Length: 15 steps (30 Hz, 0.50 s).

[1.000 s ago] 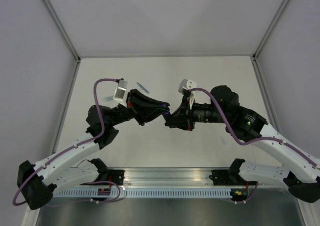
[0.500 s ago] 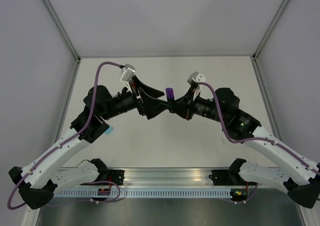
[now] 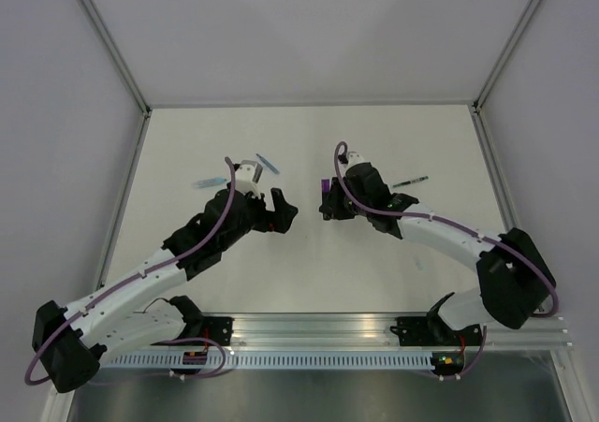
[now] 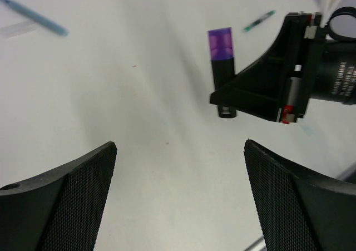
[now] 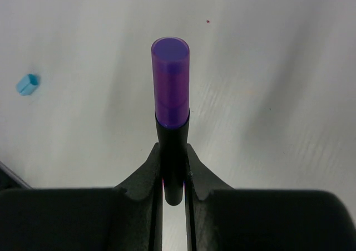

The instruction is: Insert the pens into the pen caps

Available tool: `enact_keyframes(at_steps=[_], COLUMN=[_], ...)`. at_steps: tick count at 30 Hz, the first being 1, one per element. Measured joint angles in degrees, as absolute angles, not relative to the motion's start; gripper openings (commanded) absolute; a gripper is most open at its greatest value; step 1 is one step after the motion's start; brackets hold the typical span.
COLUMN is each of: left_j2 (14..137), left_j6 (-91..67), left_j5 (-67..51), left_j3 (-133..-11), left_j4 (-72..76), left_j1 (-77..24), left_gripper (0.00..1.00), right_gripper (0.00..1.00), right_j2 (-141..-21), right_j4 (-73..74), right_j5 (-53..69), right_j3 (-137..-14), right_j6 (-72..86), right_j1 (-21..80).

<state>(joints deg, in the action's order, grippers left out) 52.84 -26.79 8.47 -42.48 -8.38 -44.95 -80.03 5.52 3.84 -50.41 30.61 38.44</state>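
Note:
My right gripper (image 5: 173, 148) is shut on the black body of the stubby marker (image 5: 171, 145), and a purple cap (image 5: 170, 87) sits on the marker's free end. From above, the right gripper (image 3: 326, 205) holds this marker (image 3: 325, 188) at mid-table. My left gripper (image 3: 284, 211) stands a short way to its left, open and empty. In the left wrist view the wide-apart left gripper (image 4: 181, 145) faces the capped marker (image 4: 222, 78). A thin green pen (image 3: 409, 181) lies right of the right gripper. A small light blue cap (image 5: 26, 84) lies on the table.
A slim blue pen-like piece (image 3: 269, 163) lies behind the left gripper, and a pale blue piece (image 3: 206, 184) lies further left. The white table has grey walls on three sides and an aluminium rail (image 3: 318, 333) along the near edge.
The left gripper has opened, let go of the purple end and drawn back to the left. The right gripper keeps the marker, and both arms have lowered and moved apart.

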Motion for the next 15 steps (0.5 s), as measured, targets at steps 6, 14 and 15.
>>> enact_keyframes(at_steps=[6, 14, 15], left_j2=[53.69, 50.65, 50.63], left_j6=[-24.53, -22.35, -22.15], left_j5=[17.67, 21.69, 22.13], left_j3=[-39.97, -38.76, -38.7], left_j4=[-8.05, -5.85, -5.74], left_j1=[-44.71, -44.71, -44.71], left_gripper=[1.0, 1.0, 1.0], right_gripper=[0.06, 0.21, 0.22], right_j2=[-91.15, -94.45, -94.52], right_j4=[5.02, 4.6, 4.69], right_j5=[3.57, 3.25, 2.87], right_j3=[-51.07, -51.07, -51.07], right_j6=[36.07, 39.88, 40.07], right_j1=[38.13, 38.13, 38.13])
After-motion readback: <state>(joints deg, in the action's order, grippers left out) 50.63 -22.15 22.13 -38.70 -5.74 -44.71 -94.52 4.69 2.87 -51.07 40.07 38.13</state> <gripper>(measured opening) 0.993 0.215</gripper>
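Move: The capped pen, black with a purple cap pointing outward, is already in the right hand's fingers. The bare table it is being taken to lies straight below, about 10 cm down, and the dark marker lies roughly 13 cm ahead and 25 cm right. From the empty left hand, the capped pen is about 11 cm right, 5 cm ahead and 9 cm lower. The light-blue pen is some 17 cm ahead and 24 cm left, and the slim blue pen about 24 cm ahead and 6 cm left, both 21 cm below. The capped pen, still pinched in the right hand, goes almost straight down towards the bare table by some 9 cm, fast and then easing off, as that wrist tips about 15 degrees further down. The open left hand draws away from it, left and a little forward, dipping slightly before rising again and turning counter-clockwise. ##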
